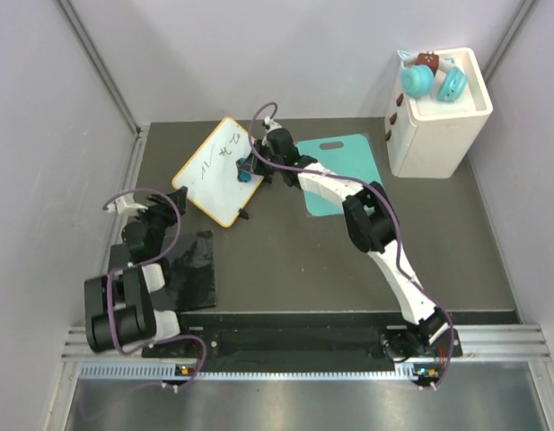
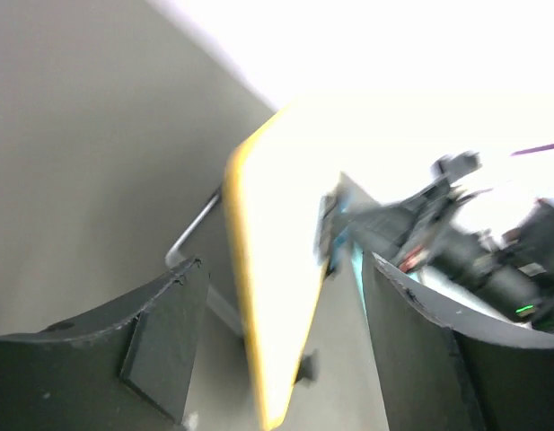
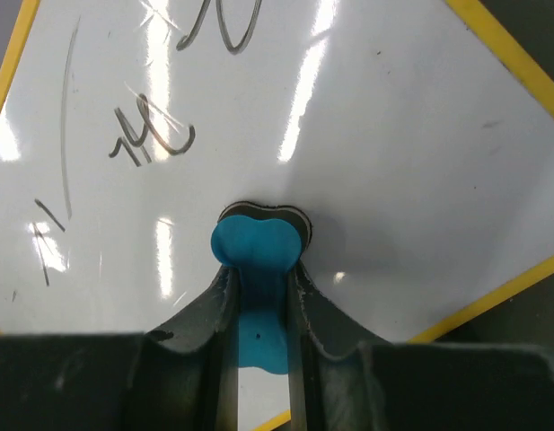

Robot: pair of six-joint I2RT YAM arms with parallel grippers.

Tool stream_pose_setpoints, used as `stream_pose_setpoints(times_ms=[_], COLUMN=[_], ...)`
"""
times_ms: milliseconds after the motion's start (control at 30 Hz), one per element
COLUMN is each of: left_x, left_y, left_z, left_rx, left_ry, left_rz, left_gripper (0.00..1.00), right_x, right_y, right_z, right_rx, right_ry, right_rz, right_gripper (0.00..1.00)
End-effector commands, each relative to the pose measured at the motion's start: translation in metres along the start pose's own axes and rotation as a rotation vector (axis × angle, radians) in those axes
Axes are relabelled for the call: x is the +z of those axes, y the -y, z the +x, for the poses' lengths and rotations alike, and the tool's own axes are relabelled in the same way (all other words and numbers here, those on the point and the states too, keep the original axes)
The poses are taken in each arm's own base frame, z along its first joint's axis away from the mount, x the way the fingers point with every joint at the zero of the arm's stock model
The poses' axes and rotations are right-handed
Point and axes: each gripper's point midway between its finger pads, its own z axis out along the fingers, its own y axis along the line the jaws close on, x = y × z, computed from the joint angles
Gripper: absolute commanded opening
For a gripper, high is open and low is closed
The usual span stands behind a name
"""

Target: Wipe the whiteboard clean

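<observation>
The whiteboard (image 1: pixel 209 175) lies tilted on the dark table, yellow-orange framed, with black handwriting (image 1: pixel 215 160) on it. My right gripper (image 1: pixel 249 171) is over the board's right part, shut on a blue eraser (image 3: pixel 254 247) whose dark felt face presses on the white surface. In the right wrist view the handwriting (image 3: pixel 151 139) sits up and left of the eraser. My left gripper (image 1: pixel 175 199) is at the board's near left corner, open. In the left wrist view the board's yellow edge (image 2: pixel 245 305) runs between the spread fingers (image 2: pixel 169 332), touching neither.
A teal cutting board (image 1: pixel 348 166) lies right of the whiteboard, partly under the right arm. A white box (image 1: pixel 438 121) with toys on top stands at the back right. A black mat (image 1: pixel 191 269) lies near the left arm's base. Walls close the left and back.
</observation>
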Motion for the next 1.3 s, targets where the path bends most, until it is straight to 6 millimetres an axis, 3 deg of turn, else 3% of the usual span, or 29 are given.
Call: stream_pose_setpoints(times_ms=[0, 67, 200, 367, 700, 900, 1067, 1100, 1200, 1267], left_x=[-0.008, -0.006, 0.003, 0.013, 0.044, 0.059, 0.061, 0.060, 0.055, 0.052], left_y=[0.032, 0.042, 0.040, 0.019, 0.036, 0.042, 0.036, 0.036, 0.031, 0.027], left_z=[-0.041, -0.049, -0.048, -0.024, -0.012, -0.003, 0.006, 0.007, 0.013, 0.016], left_rx=[0.128, 0.148, 0.126, 0.061, -0.011, 0.004, -0.007, -0.010, -0.013, -0.002], left_ry=[0.136, 0.139, 0.113, 0.054, 0.013, -0.009, -0.029, -0.029, -0.037, -0.048], left_rz=[0.029, 0.037, 0.035, 0.044, 0.218, 0.266, 0.270, 0.273, 0.252, 0.232], left_gripper=[0.74, 0.76, 0.76, 0.76, 0.70, 0.51, 0.22, 0.12, 0.00, 0.00], right_x=[0.002, 0.003, 0.004, 0.002, 0.002, 0.003, 0.000, -0.001, -0.002, -0.002], right_y=[0.017, 0.018, 0.018, 0.019, 0.021, 0.018, 0.012, 0.011, 0.009, 0.005], right_z=[0.049, 0.050, 0.053, 0.050, 0.051, 0.053, 0.045, 0.042, 0.034, 0.029], right_rx=[0.004, 0.011, 0.016, 0.010, 0.004, 0.010, -0.018, -0.022, -0.041, -0.059], right_ry=[-0.130, -0.131, -0.137, -0.134, -0.140, -0.145, -0.130, -0.127, -0.113, -0.105], right_rz=[0.042, 0.037, 0.038, 0.045, 0.043, 0.024, 0.014, 0.016, 0.024, 0.022], right_gripper=[0.00, 0.00, 0.00, 0.00, 0.00, 0.00, 0.00, 0.00, 0.00, 0.00])
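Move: The whiteboard's near-left edge, close to its left corner, is about 5 cm ahead of the open left gripper, 4 cm to its right and slightly lower. From that gripper, the leftover writing starts some 9 cm ahead and 8 cm right, and the eraser is about 8 cm ahead and 17 cm right. The right gripper already holds the eraser on the board; the edge lies about 13 cm left and 4 cm back of it. Lift the open left gripper about 7 cm, bring it back down to a little below its starting height, and reach some 5 cm forward and 4 cm right to the whiteboard's near-left edge. Turn it roughly 10 degrees clockwise as you close the fingers nearly shut, pinching the edge between them. Hold the right gripper still, keeping the eraser on the board. ##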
